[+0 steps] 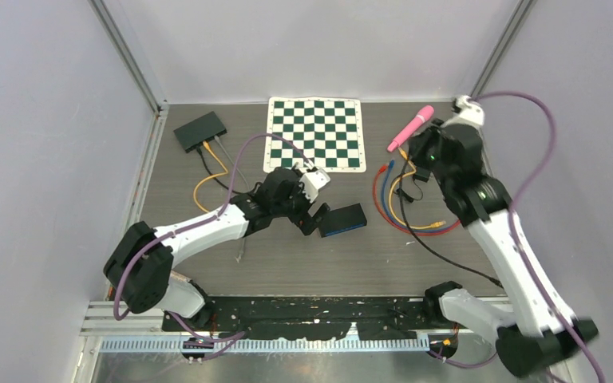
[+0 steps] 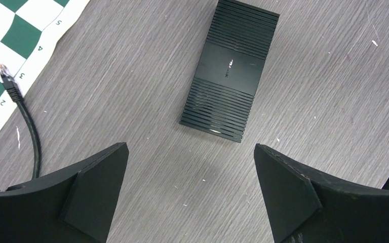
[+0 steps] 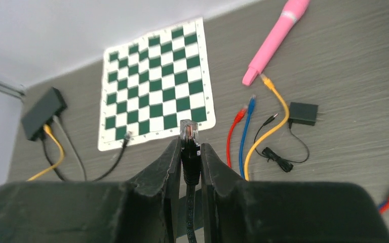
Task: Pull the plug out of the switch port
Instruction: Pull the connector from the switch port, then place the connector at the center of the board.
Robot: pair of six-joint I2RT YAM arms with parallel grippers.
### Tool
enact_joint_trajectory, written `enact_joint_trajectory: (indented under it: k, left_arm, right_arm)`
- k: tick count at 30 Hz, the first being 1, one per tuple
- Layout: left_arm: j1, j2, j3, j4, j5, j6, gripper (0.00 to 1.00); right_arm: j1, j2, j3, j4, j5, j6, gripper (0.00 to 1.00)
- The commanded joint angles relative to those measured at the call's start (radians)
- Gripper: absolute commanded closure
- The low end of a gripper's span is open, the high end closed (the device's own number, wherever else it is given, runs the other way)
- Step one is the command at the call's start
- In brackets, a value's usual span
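A flat black switch (image 1: pixel 343 219) lies on the table just right of my left gripper (image 1: pixel 313 217), with no cable in it. In the left wrist view the switch (image 2: pixel 229 71) sits ahead of my left gripper (image 2: pixel 190 148), which stands wide open and empty above bare table. My right gripper (image 3: pixel 189 145) is shut on a black plug (image 3: pixel 189 135) whose clear tip sticks out past the fingertips. Its black cable hangs down between the fingers. In the top view my right gripper (image 1: pixel 415 171) is raised over the right side, well apart from the switch.
A second black switch (image 1: pixel 200 130) at the back left has yellow, grey and black cables plugged in. A green-and-white chessboard mat (image 1: pixel 316 132) lies at the back, a loose black plug (image 2: pixel 7 81) at its edge. A pink pen (image 1: pixel 411 128), red, blue and yellow cables (image 1: pixel 395 209) lie right.
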Motion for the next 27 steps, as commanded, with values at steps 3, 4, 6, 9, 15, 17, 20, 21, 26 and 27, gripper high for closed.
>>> enact_joint_trajectory:
  k: [3, 4, 6, 9, 15, 17, 20, 21, 26, 27]
  left_arm:
    - [0.005, -0.085, -0.057, 0.074, 0.013, -0.057, 0.00]
    - [0.005, -0.093, -0.069, 0.079, 0.013, -0.065, 0.00]
    - [0.004, -0.106, -0.095, 0.080, 0.007, -0.071, 0.00]
    - [0.005, -0.120, -0.103, 0.077, 0.006, -0.096, 0.00]
    - [0.005, -0.109, -0.100, 0.056, 0.000, -0.111, 0.00]
    - [0.005, -0.093, -0.094, 0.051, -0.020, -0.126, 0.00]
    - [0.005, -0.059, -0.082, 0.048, -0.067, -0.170, 0.00]
    - [0.005, -0.041, -0.071, 0.038, -0.080, -0.190, 0.00]
    - [0.005, 0.032, -0.037, 0.028, -0.071, -0.273, 0.00]
    - [0.005, 0.040, -0.039, 0.039, -0.070, -0.290, 0.00]
  right_arm:
    - [-0.138, 0.332, 0.025, 0.162, -0.247, 0.017, 0.92]
    - [-0.149, 0.365, 0.039, 0.174, -0.274, 0.032, 0.92]
    - [-0.206, 0.491, 0.082, 0.199, -0.371, 0.063, 0.91]
    - [-0.248, 0.685, 0.158, 0.198, -0.487, 0.097, 0.91]
    - [-0.292, 0.836, 0.266, 0.227, -0.514, 0.143, 0.72]
    - [-0.300, 0.849, 0.290, 0.208, -0.519, 0.137, 0.56]
    - [-0.302, 0.803, 0.254, 0.197, -0.521, 0.115, 0.38]
    - [-0.301, 0.782, 0.215, 0.200, -0.507, 0.108, 0.34]
    - [-0.290, 0.579, 0.053, 0.247, -0.493, 0.077, 0.30]
    - [-0.280, 0.560, 0.029, 0.243, -0.504, 0.049, 0.29]
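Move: My right hand, some 33 cm above the table, holds the black plug. The red plug, my mark for laying it down, is about 18 cm ahead and 1 cm left; the blue plug 18 ahead and 1 right, the yellow plug 22 ahead and 4 right, the power adapter 16 ahead and 10 right. From my open left hand, the red plug lies roughly 20 cm ahead, 19 right and 11 below; the switch 4 ahead, 8 right, 10 below. I swing my right hand down about 21 cm and forward some 17, carrying the black plug towards the loose red and blue plugs, with the fingers tipping down about 30 degrees. Still well above the table, I open them wide to let the plug go, then ease back and up about 3 cm each. My open left hand drifts slightly back and left, then sinks about 3 cm beside the switch. ##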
